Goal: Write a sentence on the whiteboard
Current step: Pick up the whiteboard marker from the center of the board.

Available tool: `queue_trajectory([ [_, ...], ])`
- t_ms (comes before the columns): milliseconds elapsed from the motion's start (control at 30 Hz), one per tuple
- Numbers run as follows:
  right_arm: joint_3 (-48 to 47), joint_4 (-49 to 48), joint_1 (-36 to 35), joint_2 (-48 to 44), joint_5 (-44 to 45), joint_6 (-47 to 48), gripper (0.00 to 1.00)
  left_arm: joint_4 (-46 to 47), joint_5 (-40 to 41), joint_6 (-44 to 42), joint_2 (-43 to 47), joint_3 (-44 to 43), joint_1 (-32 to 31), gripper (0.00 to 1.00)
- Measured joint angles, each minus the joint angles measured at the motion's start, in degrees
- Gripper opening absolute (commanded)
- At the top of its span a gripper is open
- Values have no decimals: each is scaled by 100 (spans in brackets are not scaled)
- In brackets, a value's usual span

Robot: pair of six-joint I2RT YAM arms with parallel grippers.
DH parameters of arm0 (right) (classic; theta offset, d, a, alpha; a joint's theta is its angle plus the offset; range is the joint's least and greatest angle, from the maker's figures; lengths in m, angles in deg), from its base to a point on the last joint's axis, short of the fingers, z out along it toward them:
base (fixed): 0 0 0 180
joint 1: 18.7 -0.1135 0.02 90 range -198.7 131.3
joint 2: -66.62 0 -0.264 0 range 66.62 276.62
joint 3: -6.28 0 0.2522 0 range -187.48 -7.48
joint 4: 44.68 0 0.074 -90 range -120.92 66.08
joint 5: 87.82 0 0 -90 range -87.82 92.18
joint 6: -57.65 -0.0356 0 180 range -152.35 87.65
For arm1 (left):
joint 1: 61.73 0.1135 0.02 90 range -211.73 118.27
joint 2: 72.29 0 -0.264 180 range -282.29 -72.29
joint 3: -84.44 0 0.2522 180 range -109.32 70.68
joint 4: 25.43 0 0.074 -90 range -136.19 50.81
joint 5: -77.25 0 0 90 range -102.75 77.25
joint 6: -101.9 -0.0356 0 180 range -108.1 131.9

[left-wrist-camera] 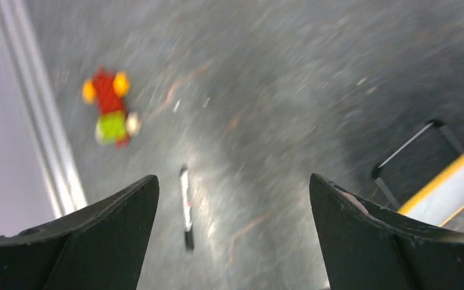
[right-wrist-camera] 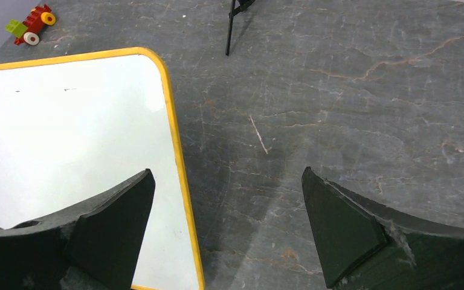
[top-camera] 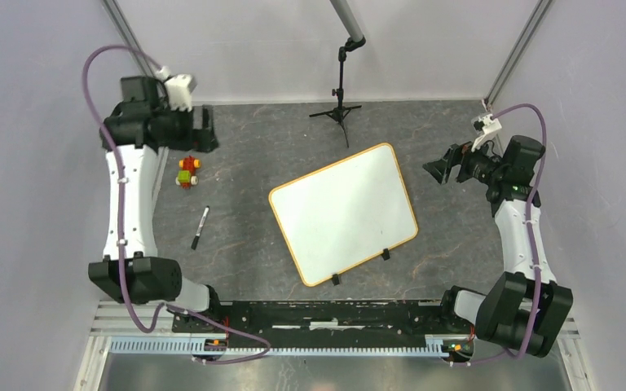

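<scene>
The whiteboard (top-camera: 344, 213) lies flat and tilted in the middle of the table, yellow-rimmed, its surface blank; no sentence shows on it. It also shows in the right wrist view (right-wrist-camera: 66, 139) and its rim in the left wrist view (left-wrist-camera: 453, 181). A black-and-white marker (top-camera: 200, 226) lies on the table left of the board, also blurred in the left wrist view (left-wrist-camera: 185, 205). My left gripper (top-camera: 209, 129) is open and empty, high at the far left. My right gripper (top-camera: 438, 169) is open and empty, right of the board.
A small red, yellow and green toy car (top-camera: 187, 172) lies left of the marker's far end, also in the left wrist view (left-wrist-camera: 110, 109) and right wrist view (right-wrist-camera: 31, 24). A black tripod stand (top-camera: 340, 110) stands at the back centre. Walls close both sides.
</scene>
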Motion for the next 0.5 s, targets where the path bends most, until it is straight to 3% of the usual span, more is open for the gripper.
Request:
queue_trajectory([
  [100, 125, -103, -2, 0, -55, -96, 98, -166, -15, -323, 407, 914, 973, 90],
  [200, 308, -251, -2, -9, -33, -240, 98, -232, -7, -691, 570, 2103, 1471, 83],
  [367, 590, -363, -2, -85, 173, -398, 98, 22, 129, -1054, 485, 3689, 1567, 70],
  [500, 708, -369, -2, -136, 170, -332, 98, 459, 203, -1185, 345, 4389, 1565, 62],
])
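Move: The whiteboard marker lies on the table about 10 cm back from the left hand, 10 cm to its left and some 30 cm below. The toy train stands roughly 17 cm beyond the marker and 4 cm farther left. The whiteboard's middle is about 33 cm to the left hand's right and 6 cm back. From the right hand, the marker is around 69 cm to the left, 9 cm back and 22 cm down. The marker is approached from above by the left hand, which drops about 22 cm while drawing back towards the base and, early on, swinging left. Its fingers tip some 30 degrees further down and close to about two thirds open, stopping short of any touch. The empty right hand, open beside the whiteboard, sinks about 3.5 cm. ##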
